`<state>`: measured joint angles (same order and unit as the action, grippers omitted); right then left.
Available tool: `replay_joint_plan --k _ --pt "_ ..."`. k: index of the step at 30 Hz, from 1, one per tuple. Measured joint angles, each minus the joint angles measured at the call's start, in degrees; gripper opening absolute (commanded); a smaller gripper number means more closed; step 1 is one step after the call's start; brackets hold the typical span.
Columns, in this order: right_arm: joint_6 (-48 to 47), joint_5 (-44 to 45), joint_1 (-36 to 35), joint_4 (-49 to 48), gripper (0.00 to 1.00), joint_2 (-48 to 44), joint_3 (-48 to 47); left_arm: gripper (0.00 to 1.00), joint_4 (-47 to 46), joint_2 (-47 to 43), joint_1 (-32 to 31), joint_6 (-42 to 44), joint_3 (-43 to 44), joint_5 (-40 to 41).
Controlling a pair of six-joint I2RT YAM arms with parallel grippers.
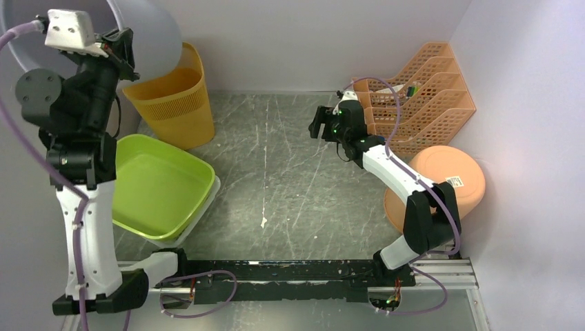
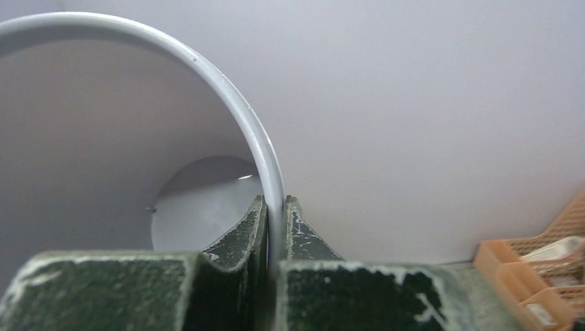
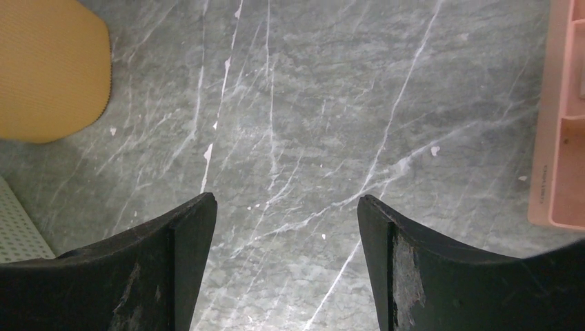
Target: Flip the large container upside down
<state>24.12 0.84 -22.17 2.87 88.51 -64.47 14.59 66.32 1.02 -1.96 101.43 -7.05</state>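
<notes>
The large container [image 1: 150, 26] is a pale grey round bucket, held off the table at the far left corner and tipped on its side. My left gripper [image 1: 126, 43] is shut on its rim. In the left wrist view the thin rim [image 2: 256, 131] runs down between the two fingers, one inside the container and one outside, and the container's bottom [image 2: 200, 200] shows deep inside; the left gripper [image 2: 276, 205] pinches the wall. My right gripper [image 1: 319, 124] hangs over the middle of the table, open, and in its wrist view the right gripper [image 3: 286, 203] has only bare table between its fingers.
A yellow mesh basket [image 1: 174, 96] stands just below the lifted container. A green tub [image 1: 159, 186] sits on a white perforated tray [image 1: 212, 193] at the left. An orange file rack [image 1: 421, 96] and an upturned orange bowl [image 1: 445, 183] are at the right.
</notes>
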Motion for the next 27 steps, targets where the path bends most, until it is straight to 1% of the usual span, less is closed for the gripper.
replay_joint_plan --k 5,10,14,19,24,27 --pt "-0.2 0.7 2.3 0.1 0.76 -1.7 0.0 0.07 -2.8 -4.5 0.0 -4.7 -3.1 -5.3" --pt "-0.2 0.9 9.1 0.0 0.76 -4.2 0.0 0.07 -3.4 -7.9 0.0 -10.4 -9.8 -11.8" --pt "-0.3 1.2 14.0 0.2 0.76 -6.0 -0.8 0.07 -8.1 -10.5 0.0 -17.4 -15.4 -20.1" --pt "-0.7 0.9 14.6 0.1 0.76 -6.1 -2.8 0.07 -17.8 -13.9 0.0 -30.1 -24.1 -30.0" --pt "-0.7 0.4 14.6 0.0 0.76 -6.1 -3.0 0.07 -19.6 -13.5 -0.2 -37.3 -25.1 -37.5" --pt "-0.7 0.4 14.6 0.0 0.76 -6.1 -3.0 0.07 -25.2 -14.1 -0.2 -43.0 -26.3 -41.2"
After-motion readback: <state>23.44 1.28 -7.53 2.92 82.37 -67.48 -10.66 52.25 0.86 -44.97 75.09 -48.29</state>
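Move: The left hand holds the grey container by its rim, the body's middle about 13 cm ahead, 5 left and near hand height. The open table lies some 30 cm right, 10 ahead and far below; the yellow bin is about 22 ahead, 3 left, the green tray 5 left, roughly level fore-and-aft, both low. From the right hand, the grey container is some 45 cm left, 3 ahead, 45 up; the orange organizer 24 right, 12 ahead. Rightward and back, roughly 13 and 11 cm, the left hand carries the grey container, sinking about 5 cm overall while turning clockwise some 55 degrees to swing its body over the open table; the shut fingers keep pinching the rim. The empty right hand backs off about 12 cm right and 7 up towards the organizer, fingers open. ##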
